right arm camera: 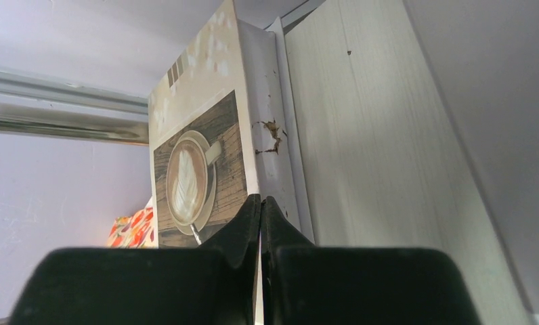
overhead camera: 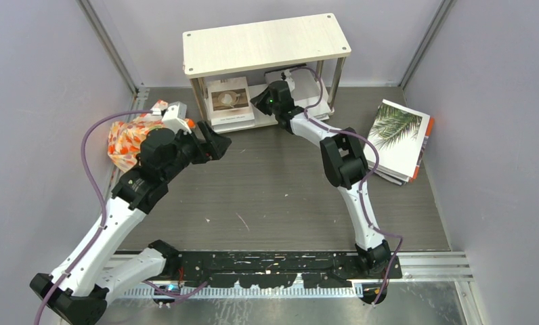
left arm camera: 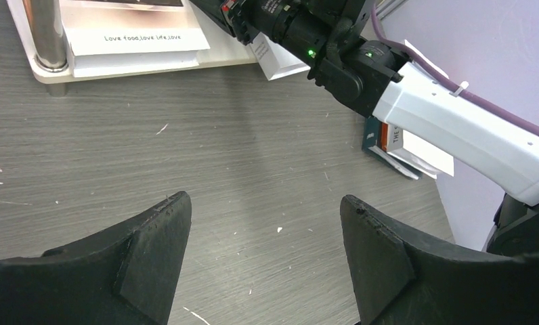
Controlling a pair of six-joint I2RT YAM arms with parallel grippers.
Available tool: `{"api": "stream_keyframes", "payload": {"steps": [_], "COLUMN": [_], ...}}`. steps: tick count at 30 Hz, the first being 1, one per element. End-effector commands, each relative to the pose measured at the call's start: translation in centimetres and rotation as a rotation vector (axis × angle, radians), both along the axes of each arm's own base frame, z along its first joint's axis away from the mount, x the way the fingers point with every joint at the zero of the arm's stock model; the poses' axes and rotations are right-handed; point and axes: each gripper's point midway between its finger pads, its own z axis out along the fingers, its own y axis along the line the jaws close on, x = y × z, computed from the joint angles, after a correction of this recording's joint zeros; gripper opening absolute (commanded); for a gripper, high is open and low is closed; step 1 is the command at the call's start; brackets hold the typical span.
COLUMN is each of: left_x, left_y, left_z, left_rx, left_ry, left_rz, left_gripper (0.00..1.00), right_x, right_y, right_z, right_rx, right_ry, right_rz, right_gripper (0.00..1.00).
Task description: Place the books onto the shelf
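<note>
The shelf (overhead camera: 267, 44) stands at the back centre. On its lower board lies the coffee-cup book (overhead camera: 229, 100), and a grey-white book (overhead camera: 315, 95) lies to its right. My right gripper (overhead camera: 288, 80) reaches under the top board between them. In the right wrist view it (right arm camera: 261, 203) is shut, its tips against the grey-white edge (right arm camera: 270, 128) beside the coffee-cup book (right arm camera: 199, 176), with only a thin pale sliver between the pads. The palm-leaf book (overhead camera: 399, 135) tops a stack at the right. My left gripper (overhead camera: 218, 144) (left arm camera: 265, 200) hangs open and empty over bare table.
An orange-and-white floral cloth (overhead camera: 128, 139) lies bunched by the left wall. Grey walls close in both sides and the back. The shelf's metal leg (left arm camera: 47, 34) stands ahead of my left gripper, and the right arm (left arm camera: 456, 128) crosses that view.
</note>
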Motion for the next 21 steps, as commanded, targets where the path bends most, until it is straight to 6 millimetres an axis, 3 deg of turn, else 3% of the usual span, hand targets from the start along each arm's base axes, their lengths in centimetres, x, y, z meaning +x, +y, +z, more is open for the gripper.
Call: {"api": "stream_keyframes", "payload": {"steps": [1, 5, 7, 21], "left_x": [0.7, 0.8, 0.8, 0.3], "left_y": [-0.1, -0.1, -0.1, -0.1], "left_z": [1.9, 2.1, 2.1, 2.8], "left_rx": [-0.014, -0.021, -0.022, -0.055], "left_ry": [-0.078, -0.09, -0.09, -0.099], "left_rz": [0.003, 0.004, 0.005, -0.001], "left_gripper": [0.81, 0.81, 0.82, 0.82], "right_x": [0.2, -0.3, -0.6, -3.1], "right_y": [0.7, 0.2, 0.0, -2.1], "right_z": [3.4, 4.1, 4.7, 8.5], "right_rx": [0.014, 0.018, 0.031, 0.042], "right_ry": [-0.067, -0.086, -0.106, -0.186], "right_rz": [0.0, -0.012, -0.018, -0.038], "right_gripper": [0.11, 0.29, 0.34, 0.42]}}
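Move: At the right hand's shut fingertips stands the coffee-cup book's right edge; the book's middle is some 7 cm to the left, 2 cm farther ahead and 2 cm lower. The grey book lies about 15 cm right and 4 cm ahead, 3 cm lower; the palm-leaf book about 48 cm right, 13 cm back and 6 cm down. From the left hand the coffee-cup book is some 30 cm straight ahead and 20 cm below. Opening from nearly shut to about two fifths, the right fingers leave off pressing on the coffee-cup book's right edge. The hand first stays and dips about 1 cm, then draws back towards its base by some 3 cm and to the right by 2 cm, rising slightly as it goes, with the wrist held as it was and the parted tips still near the book's right side. ##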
